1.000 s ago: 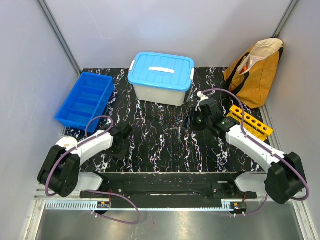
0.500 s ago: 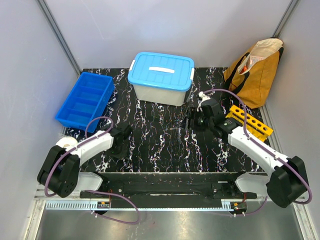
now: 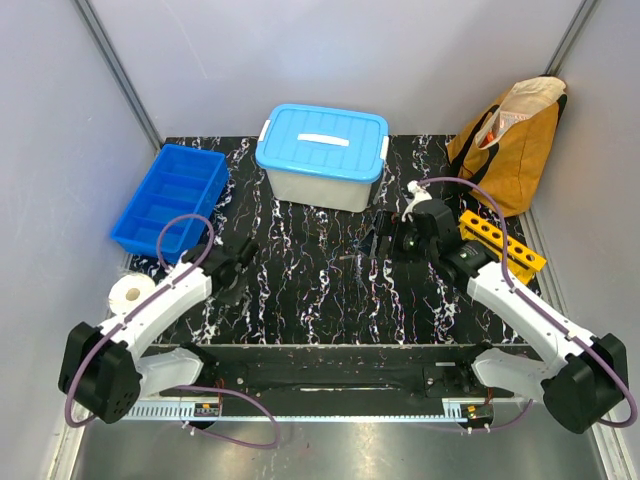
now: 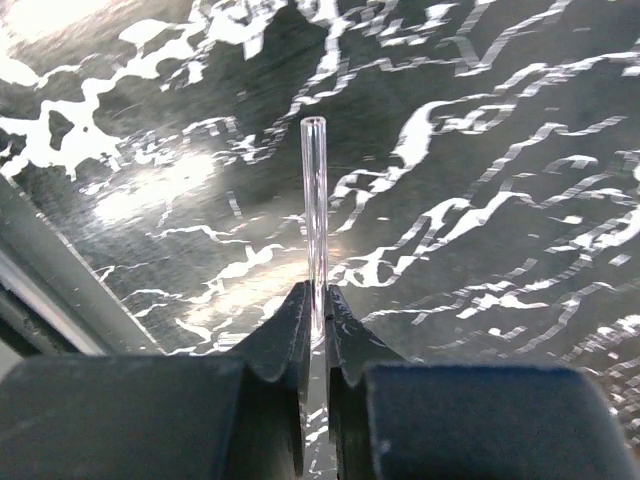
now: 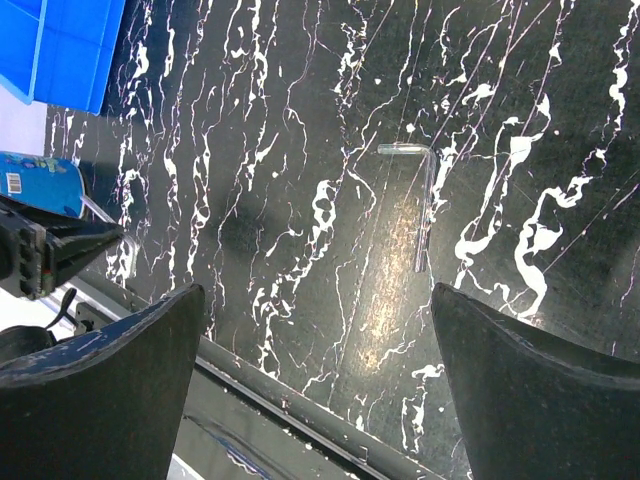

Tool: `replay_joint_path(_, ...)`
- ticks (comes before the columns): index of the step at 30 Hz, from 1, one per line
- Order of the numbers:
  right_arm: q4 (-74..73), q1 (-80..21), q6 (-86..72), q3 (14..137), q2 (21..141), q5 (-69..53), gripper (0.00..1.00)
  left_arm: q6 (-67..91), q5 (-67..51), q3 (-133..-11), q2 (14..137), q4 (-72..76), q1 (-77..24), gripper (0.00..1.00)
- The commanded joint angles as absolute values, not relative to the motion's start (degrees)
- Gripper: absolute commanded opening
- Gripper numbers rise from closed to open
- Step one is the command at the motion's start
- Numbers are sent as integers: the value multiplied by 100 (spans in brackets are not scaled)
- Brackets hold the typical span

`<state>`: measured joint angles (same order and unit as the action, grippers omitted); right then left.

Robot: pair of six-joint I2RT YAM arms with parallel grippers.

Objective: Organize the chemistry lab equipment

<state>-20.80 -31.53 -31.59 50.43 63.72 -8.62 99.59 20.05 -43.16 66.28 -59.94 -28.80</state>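
My left gripper (image 4: 316,300) is shut on a thin transparent tube (image 4: 315,200) that sticks straight out beyond the fingertips, over the black marbled table. In the top view the left gripper (image 3: 232,272) hangs over the table's left front. My right gripper (image 5: 318,290) is open wide with nothing between its fingers. A bent transparent tube (image 5: 425,200) lies on the table beyond it. Seen from above, the right gripper (image 3: 392,238) is right of the table's centre, beside the yellow-orange rack (image 3: 502,241) with round holes.
A large white tub with a blue lid (image 3: 322,155) stands at the back centre. At the left edge sits a blue divided tray (image 3: 170,200). A mustard bag (image 3: 510,140) leans in the back right corner. A white roll-shaped thing (image 3: 127,294) lies by the left arm.
The right gripper's jaws have spread wide and it has shifted slightly right. The left arm has swung so that its base link sits lower left, uncovering the white roll. The left jaws closed further.
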Motion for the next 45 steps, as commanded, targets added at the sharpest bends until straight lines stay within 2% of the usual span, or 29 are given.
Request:
replay_joint_path(1, -2109, -3191, -3261, 5194, 6223, -739, 100, 9257, 2969, -5043, 6364, -6082, -2909, 0)
replay_joint_path(6, -2127, -3199, -3314, 5203, 6196, -686, 100, 8536, 3970, -5799, 6337, -6223, -2752, 0)
replay_joint_path(9, -2162, -3199, -3270, 5264, 6170, -668, 100, 8009, 4148, -6221, 6451, -6127, -2331, 0)
replay_joint_path(17, -2066, -3199, -3234, 5317, 6108, -536, 100, 6339, 3332, -7092, 7224, -5090, -556, 0)
replay_joint_path(24, -2039, -3199, -3129, 5388, 6223, -580, 100, 6012, 2313, -7917, 8427, -4545, 702, 0)
replay_joint_path(34, -1978, -3199, -2980, 5537, 6293, -387, 100, 5933, 1636, -9078, 10290, -4281, 1362, 0)
replay_joint_path(45, -1978, -3199, -2821, 5634, 6671, -71, 100, 5854, 1468, -9387, 11206, -4008, 1591, 0)
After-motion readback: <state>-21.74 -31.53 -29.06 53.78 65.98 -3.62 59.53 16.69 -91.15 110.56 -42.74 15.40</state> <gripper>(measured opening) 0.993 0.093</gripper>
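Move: The left hand already holds a bent glass tube about 6 cm above the table. The blue tray it is bound for has its middle some 26 cm ahead, 20 cm left and about 3 cm below. The white-topped roll stands roughly level with the hand, 30 cm to its left; a second bent tube lies on the table about 10 cm ahead and 33 cm right. From the right hand the tray is about 15 cm ahead, 57 cm left and 15 cm lower. Keeping the bent glass tube pinched in its shut fingertips, the left hand lifts forward by some 13 cm, swings left across to the blue tray, then sinks about 10 cm over its compartments while still going forward and left. In all it gets about 25 cm forward and just over 20 cm left. The fingers tip outward by some 15 degrees on the way up, then ease partly back down. ##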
